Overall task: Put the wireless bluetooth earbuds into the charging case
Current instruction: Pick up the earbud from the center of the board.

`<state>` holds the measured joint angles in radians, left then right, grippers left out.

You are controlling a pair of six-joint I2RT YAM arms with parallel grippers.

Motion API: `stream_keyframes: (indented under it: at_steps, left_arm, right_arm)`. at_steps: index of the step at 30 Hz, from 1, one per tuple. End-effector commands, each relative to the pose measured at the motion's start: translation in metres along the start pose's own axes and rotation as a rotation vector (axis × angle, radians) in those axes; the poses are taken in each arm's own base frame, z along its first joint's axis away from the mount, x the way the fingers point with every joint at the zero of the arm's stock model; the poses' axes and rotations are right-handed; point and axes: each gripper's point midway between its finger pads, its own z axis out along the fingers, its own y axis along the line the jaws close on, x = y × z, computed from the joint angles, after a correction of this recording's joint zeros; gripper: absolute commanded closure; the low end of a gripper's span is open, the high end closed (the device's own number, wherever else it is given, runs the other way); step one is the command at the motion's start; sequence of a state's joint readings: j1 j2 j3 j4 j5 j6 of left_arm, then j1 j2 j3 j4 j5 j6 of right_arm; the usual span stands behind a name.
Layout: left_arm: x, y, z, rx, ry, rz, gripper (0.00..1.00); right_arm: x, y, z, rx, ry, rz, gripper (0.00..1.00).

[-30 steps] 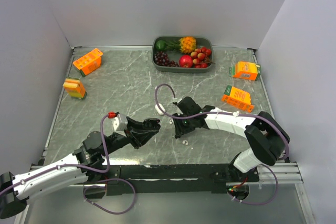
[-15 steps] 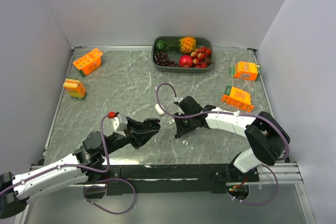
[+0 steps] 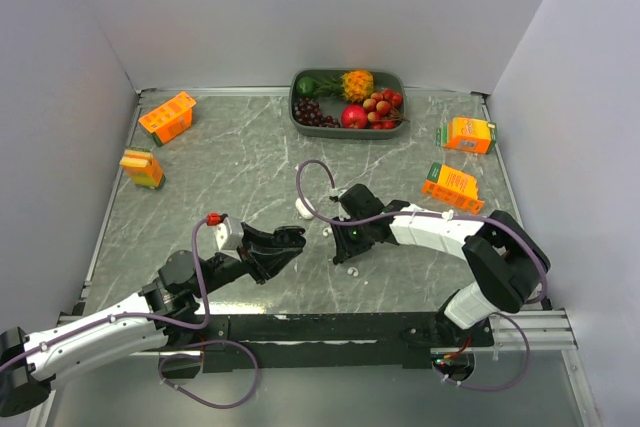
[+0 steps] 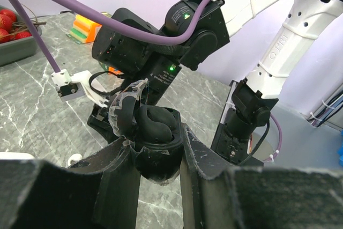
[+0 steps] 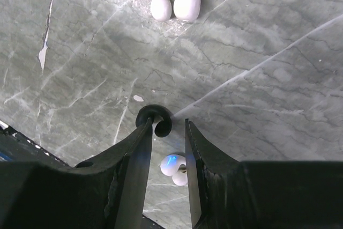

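My left gripper [image 3: 277, 247] is shut on the open black charging case [image 4: 155, 156] and holds it above the table; one black earbud [image 4: 155, 124] sits in it. My right gripper [image 5: 166, 127] is open, pointing down at the table. A second black earbud [image 5: 155, 120] lies at the tip of its left finger [image 5: 134, 154]. One white earbud [image 5: 177, 168] lies on the table under the jaws, apart from them, and shows in the top view [image 3: 351, 270]. Another white earbud [image 5: 175, 6] lies further ahead [image 3: 303, 209].
A green tray [image 3: 296, 112] of fruit stands at the back. Orange cartons lie at the left [image 3: 167, 117] [image 3: 142, 168] and right [image 3: 468, 134] [image 3: 452, 185]. The right arm [image 4: 155, 46] stands close in front of the held case.
The right gripper has shifted very slightly by the black earbud. The left arm and the case have not moved.
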<state>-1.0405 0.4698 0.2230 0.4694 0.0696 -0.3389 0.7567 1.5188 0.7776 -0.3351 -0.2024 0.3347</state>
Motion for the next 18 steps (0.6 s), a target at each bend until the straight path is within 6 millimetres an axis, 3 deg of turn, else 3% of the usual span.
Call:
stream_keyframes:
  at_steps: [1, 11, 14, 16, 18]
  left_arm:
    - [-0.0113, -0.0046, 0.0019, 0.015, -0.048, -0.015, 0.99]
    - [-0.0119, -0.0044, 0.0004, 0.013, -0.049, -0.01, 0.99]
    - [-0.0126, -0.0046, 0.0007, 0.014, -0.05, -0.01, 0.99]
    - [-0.0129, -0.0046, 0.0009, 0.014, -0.05, -0.008, 0.99]
    - [-0.0124, -0.0052, 0.0007, 0.017, -0.049, -0.009, 0.99]
  right_arm:
    - [0.0115, -0.0005, 0.0108, -0.002, 0.047, -0.012, 0.62]
    - [0.0196, 0.0015, 0.017, -0.015, 0.084, -0.013, 0.72]
    - [0.02, 0.003, 0.0167, -0.021, 0.087, -0.016, 0.82]
    - [0.0187, 0.0037, 0.0149, -0.021, 0.082, -0.014, 0.96]
    - [0.0162, 0.0046, 0.0121, -0.02, 0.072, -0.013, 1.0]
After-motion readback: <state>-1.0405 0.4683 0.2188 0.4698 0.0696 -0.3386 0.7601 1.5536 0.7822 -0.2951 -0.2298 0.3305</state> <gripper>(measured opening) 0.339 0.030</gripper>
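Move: The black earbud at the board's centre lies almost under the right hand's fingertips, about 1 cm to the left and 1 cm below. Of its neighbours, one white earbud is roughly 6 cm ahead and 2 cm left of the hand, another some 2 cm back and 3 cm right; the white case sits about 11 cm ahead and 7 cm left. From the left hand, the black earbud is about 5 cm ahead, 10 cm right and 22 cm below. The right fingertips close down at the black earbud, one on either side of its right-hand part, going from partly open to nearly shut, mostly late on. Meanwhile the right hand eases about 1 cm left and sinks some half a centimetre, its wrist hardly turning. The left hand keeps the black case held up and still. ##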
